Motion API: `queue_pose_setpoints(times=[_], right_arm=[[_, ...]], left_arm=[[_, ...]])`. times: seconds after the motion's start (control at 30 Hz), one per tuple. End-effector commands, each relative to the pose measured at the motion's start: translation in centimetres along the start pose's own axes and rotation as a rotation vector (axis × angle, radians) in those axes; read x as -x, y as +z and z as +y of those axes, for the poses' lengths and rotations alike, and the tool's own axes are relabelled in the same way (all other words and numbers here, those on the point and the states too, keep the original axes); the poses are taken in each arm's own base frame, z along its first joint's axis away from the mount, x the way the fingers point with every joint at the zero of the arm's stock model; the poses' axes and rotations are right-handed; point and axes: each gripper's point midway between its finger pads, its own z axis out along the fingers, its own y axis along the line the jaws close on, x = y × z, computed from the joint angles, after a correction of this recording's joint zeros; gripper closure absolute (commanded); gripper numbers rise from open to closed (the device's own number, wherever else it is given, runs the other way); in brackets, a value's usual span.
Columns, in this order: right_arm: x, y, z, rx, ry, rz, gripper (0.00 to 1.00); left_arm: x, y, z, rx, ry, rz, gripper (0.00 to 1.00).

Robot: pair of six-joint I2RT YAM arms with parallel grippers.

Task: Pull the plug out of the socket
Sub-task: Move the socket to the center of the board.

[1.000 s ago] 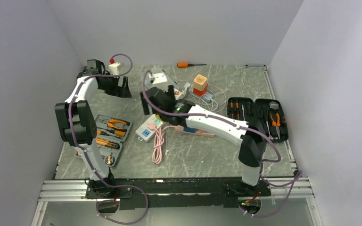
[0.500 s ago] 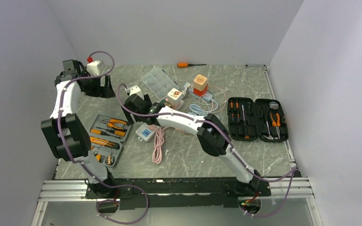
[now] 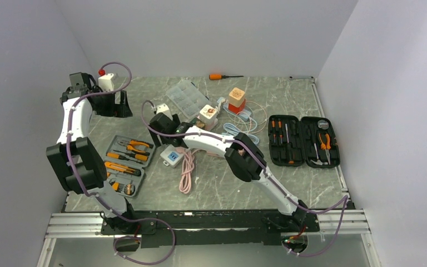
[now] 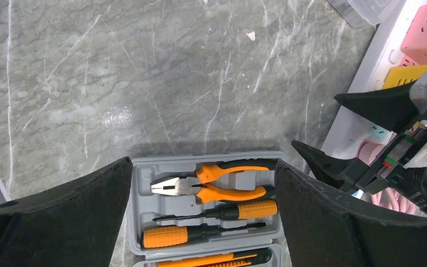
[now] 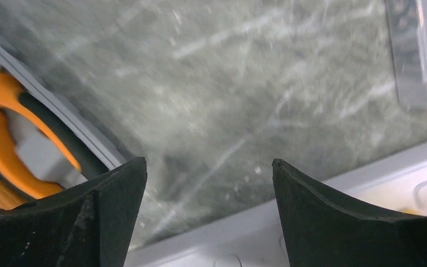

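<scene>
The socket is a white power strip [image 3: 172, 157] with coloured outlets, lying mid-table; its near end has a blue face. A coiled pink cable [image 3: 186, 171] lies against it. I cannot pick out the plug itself, as the right arm covers the strip's far end. My right gripper [image 3: 157, 120] hovers open just left of and beyond the strip. In its wrist view the fingers [image 5: 208, 164] frame bare table and the strip's white edge [image 5: 311, 219]. My left gripper [image 3: 119, 105] is open at the far left. In its own view it [image 4: 203, 167] sits above the grey tool case [image 4: 144, 167].
The open grey tool case [image 3: 127, 162] with orange pliers lies left of the strip. A clear compartment box [image 3: 184, 98], small square blocks [image 3: 236, 98], a coiled pale cable [image 3: 239, 119] and an orange screwdriver [image 3: 222, 76] lie behind. A black tool case [image 3: 303, 140] is at the right.
The right arm has swung left across the strip, its jaws narrowing slightly. The left arm has drawn back toward the far left corner.
</scene>
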Motion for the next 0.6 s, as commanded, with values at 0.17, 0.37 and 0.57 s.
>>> queue_pose_setpoints(times=[0.17, 0.37, 0.57], right_arm=[[-5.9, -3.7, -10.7, -0.292, 0.063, 0.147, 0.17], [-8.0, -7.0, -13.4, -0.359, 0.11, 0.168, 0.17], [-5.7, -8.3, -13.9, -0.291, 0.228, 0.137, 0.14]], left_arm=[[1.4, -0.3, -0.2, 0.001, 0.03, -0.053, 0.0], [0.7, 1.1, -1.1, -0.004, 0.101, -0.026, 0.01], [0.8, 3.0, -3.4, -0.031, 0.172, -0.008, 0.01]])
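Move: The white power strip, slanting from near-left to far-right, has its middle about 8 cm right and 3 cm back of the right hand, some 3 cm lower; its left edge is nearer. The clear plastic box stands about 8 cm right and 10 cm ahead of that hand, the grey tool case 14 cm left and 12 cm back, the pink cord 8 cm right and 15 cm back. From the left hand the strip lies roughly 27 cm right, 8 cm back and 15 cm below. Hooked over the strip's left edge, the right hand's open fingers dip about 2 cm and drag the strip rightward towards the middle of the table, some 12 cm with a 4 cm drift back, the hand turning roughly 15 degrees clockwise as it goes. Late on, the empty left hand follows about 3 cm to the right, sinking a little. ##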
